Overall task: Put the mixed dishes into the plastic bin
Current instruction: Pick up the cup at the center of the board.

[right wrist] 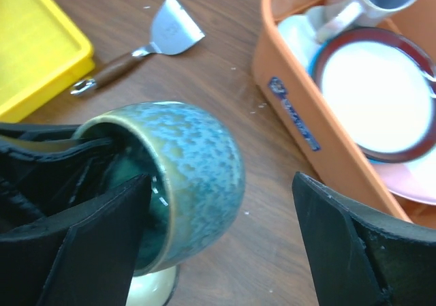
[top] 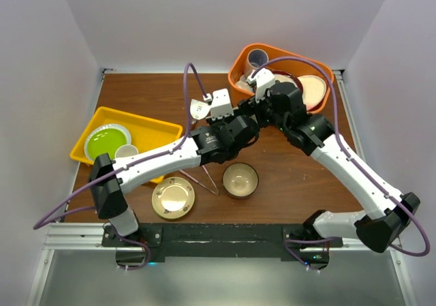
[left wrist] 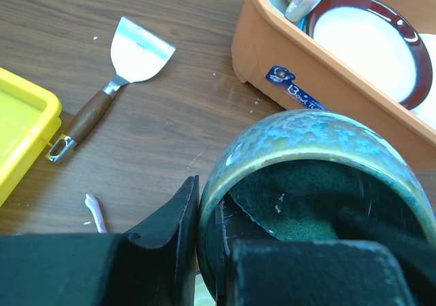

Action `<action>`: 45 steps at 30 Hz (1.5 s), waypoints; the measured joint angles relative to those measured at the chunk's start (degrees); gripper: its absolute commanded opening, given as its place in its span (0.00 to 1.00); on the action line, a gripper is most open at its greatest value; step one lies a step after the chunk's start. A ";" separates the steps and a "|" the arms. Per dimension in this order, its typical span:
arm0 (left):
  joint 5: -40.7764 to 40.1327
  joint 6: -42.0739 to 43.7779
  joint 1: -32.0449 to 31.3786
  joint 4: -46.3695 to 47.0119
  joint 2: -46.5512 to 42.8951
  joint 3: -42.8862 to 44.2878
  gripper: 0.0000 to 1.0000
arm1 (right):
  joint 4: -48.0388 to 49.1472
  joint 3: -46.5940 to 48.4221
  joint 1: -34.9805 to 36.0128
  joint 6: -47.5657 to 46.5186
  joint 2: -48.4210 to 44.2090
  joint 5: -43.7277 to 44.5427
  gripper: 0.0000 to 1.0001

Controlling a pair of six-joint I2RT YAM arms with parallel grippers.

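A teal mug (left wrist: pixel 320 149) hangs tilted above the brown table, just left of the orange plastic bin (left wrist: pixel 327 74). My left gripper (left wrist: pixel 208 204) is shut on the mug's rim, one finger (left wrist: pixel 167 217) outside and one inside. My right gripper (right wrist: pixel 221 183) is open around the same mug (right wrist: pixel 197 163). Its left finger (right wrist: pixel 88 251) is at the mug's mouth and its right finger (right wrist: pixel 354 251) stands well clear. In the top view both grippers, left (top: pixel 251 122) and right (top: pixel 253 105), meet near the bin (top: pixel 238 64) and hide the mug. The bin holds a lavender mug (top: pixel 257 58), a brown-rimmed plate (right wrist: pixel 378 95) and a pink plate (top: pixel 313 91).
A yellow tray (top: pixel 146 125) at the left holds a lime-green plate (top: pixel 107 142) and a pale cup (top: pixel 126 152). A bronze bowl (top: pixel 240 179), a gold plate (top: pixel 173 197) and pink tongs (top: pixel 208 180) lie near the front. A metal spatula (left wrist: pixel 139 50) lies left of the bin.
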 measured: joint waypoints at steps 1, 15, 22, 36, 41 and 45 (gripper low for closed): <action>0.00 -0.15 0.00 -0.28 0.00 0.24 0.00 | 0.22 -0.09 0.74 -0.11 0.07 2.12 0.84; -0.24 -4.02 0.59 -5.16 4.00 8.44 0.00 | 4.13 -0.46 4.94 -2.40 2.84 17.84 0.55; 0.13 -4.63 0.74 -5.51 4.63 11.47 0.00 | 7.15 -0.46 6.05 -3.04 2.80 20.28 0.20; 0.48 -4.55 0.39 -2.43 2.82 7.50 0.36 | 5.07 -0.44 5.07 -2.95 3.58 18.67 0.00; 1.16 -4.37 0.02 4.31 -1.57 2.01 0.41 | 1.11 -0.44 3.43 -1.36 4.57 13.14 0.00; 2.82 -3.82 0.22 7.87 -5.11 -1.27 0.42 | 0.42 -0.44 2.58 0.00 4.74 9.92 0.00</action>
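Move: The green cup is already pinched by its left wall in the left fingers, its middle about 4 cm to that hand's right and 1 ahead, almost level in height. From the open right hand, the cup lies roughly 5 cm left and 2 ahead, 1 lower. The orange bin is some 10 cm ahead, 10 right and 17 below the right hand; the spatula about 15 left, 2 back and 23 below; the cream bowl some 20 back, straight below sideways, 23 down. The right fingers close on the cup's near-side right wall and pinch it while the left still holds on, the right hand easing about 2.5 cm forward and turning some 10 degrees clockwise as the left lifts 3 cm. The left fingers then part around their wall; the right hand sinks about 4 cm with the cup as the left rises and rolls its left side down. ##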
